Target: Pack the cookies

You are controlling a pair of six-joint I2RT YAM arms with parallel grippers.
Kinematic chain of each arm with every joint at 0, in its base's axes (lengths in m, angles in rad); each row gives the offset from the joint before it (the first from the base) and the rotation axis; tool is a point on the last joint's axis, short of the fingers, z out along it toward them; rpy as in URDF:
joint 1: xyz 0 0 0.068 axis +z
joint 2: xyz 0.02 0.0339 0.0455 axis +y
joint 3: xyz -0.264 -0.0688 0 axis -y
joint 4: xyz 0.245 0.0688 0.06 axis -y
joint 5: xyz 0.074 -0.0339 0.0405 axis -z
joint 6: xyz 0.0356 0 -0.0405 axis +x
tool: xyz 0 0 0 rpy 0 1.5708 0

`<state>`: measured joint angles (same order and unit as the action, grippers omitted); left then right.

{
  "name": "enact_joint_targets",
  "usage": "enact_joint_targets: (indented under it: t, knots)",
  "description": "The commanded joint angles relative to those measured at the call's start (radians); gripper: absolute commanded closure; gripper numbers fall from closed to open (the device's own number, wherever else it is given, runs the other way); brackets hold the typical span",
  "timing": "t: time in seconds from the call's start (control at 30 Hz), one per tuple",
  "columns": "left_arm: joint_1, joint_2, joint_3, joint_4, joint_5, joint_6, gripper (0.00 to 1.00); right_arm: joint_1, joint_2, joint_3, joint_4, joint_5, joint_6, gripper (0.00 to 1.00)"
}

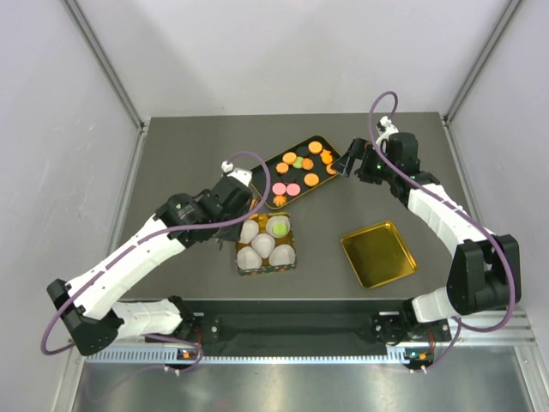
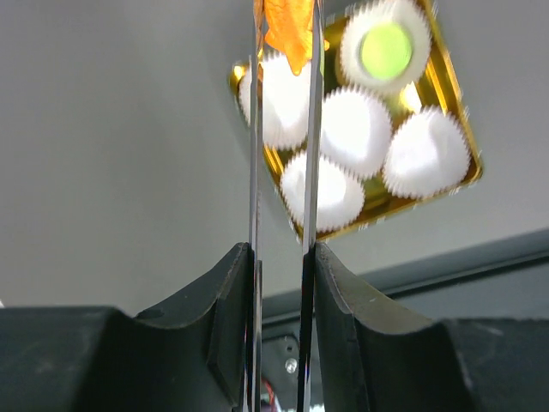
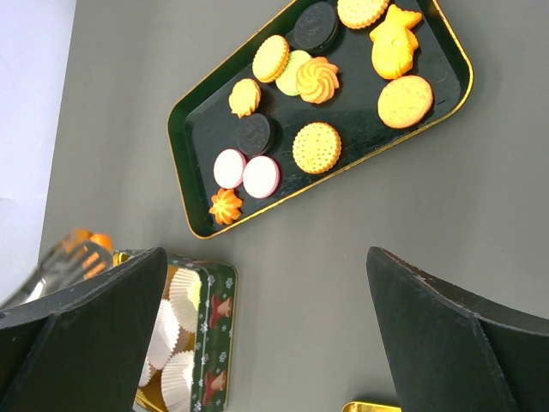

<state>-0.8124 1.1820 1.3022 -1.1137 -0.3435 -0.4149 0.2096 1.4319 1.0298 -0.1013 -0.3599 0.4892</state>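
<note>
Several cookies (image 1: 302, 169), mostly orange with some pink, green and dark ones, lie on a black gold-rimmed tray (image 1: 323, 143); the right wrist view shows them too (image 3: 316, 147). My left gripper (image 1: 245, 196) is shut on thin metal tongs (image 2: 255, 154), which pinch an orange cookie (image 2: 287, 24) above the far left corner of a tin (image 2: 448, 82). The tin holds white paper cups (image 2: 355, 130); one cup holds a green cookie (image 2: 386, 50). My right gripper (image 1: 348, 162) is open and empty (image 3: 266, 257), above the table beside the tray's right end.
The tin (image 1: 290, 260) has green decorated sides and sits in front of the tray. A gold lid (image 1: 377, 254) lies to the right of the tin. Grey walls close in the table on three sides.
</note>
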Motion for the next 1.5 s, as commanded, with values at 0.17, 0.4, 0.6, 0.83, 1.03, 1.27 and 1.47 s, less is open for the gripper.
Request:
enact_joint_targets:
  t: [0.17,0.4,0.6,0.83,1.03,1.27,1.47]
  knots:
    - [-0.079,-0.058,-0.066,-0.103,-0.069,-0.139,0.73,0.011,0.007,0.052,0.02,0.01,-0.021,0.0]
    - [-0.087,-0.078,-0.109,-0.098,-0.065,-0.159,0.73,0.011,0.012,0.053,0.018,0.01,-0.021,0.0]
    - [-0.088,-0.071,-0.138,-0.066,-0.043,-0.162,0.73,0.011,0.009,0.052,0.018,0.01,-0.021,0.0]
    - [-0.09,-0.073,-0.156,-0.054,-0.043,-0.168,0.73,0.011,0.01,0.053,0.018,0.009,-0.02,0.0]
    - [-0.091,-0.065,-0.169,-0.029,-0.045,-0.168,0.71,0.013,0.009,0.053,0.018,0.007,-0.02,0.0]
    - [-0.091,-0.048,-0.173,-0.002,-0.057,-0.162,0.71,0.011,0.007,0.052,0.018,0.009,-0.02,0.0]
    - [-0.093,-0.027,-0.176,0.014,-0.066,-0.159,0.7,0.013,0.007,0.052,0.018,0.007,-0.02,0.0]
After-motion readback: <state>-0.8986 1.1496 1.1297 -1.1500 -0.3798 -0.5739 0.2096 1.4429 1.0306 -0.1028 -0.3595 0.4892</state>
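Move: The left hand already holds the orange cookie; the far-left paper cup in the box is about 4 cm back from it, 2 cm to its left and 10 cm below. From that cup, the cup with the green cookie is 10 cm to the right, level; the middle cup is 6 cm right and 5 cm nearer. From the right hand, the far-left cup is about 22 cm back, 31 cm left, 8 cm below. The left hand lowers the pinched orange cookie about 5 cm, easing back 4 cm, towards the empty far-left cup. ##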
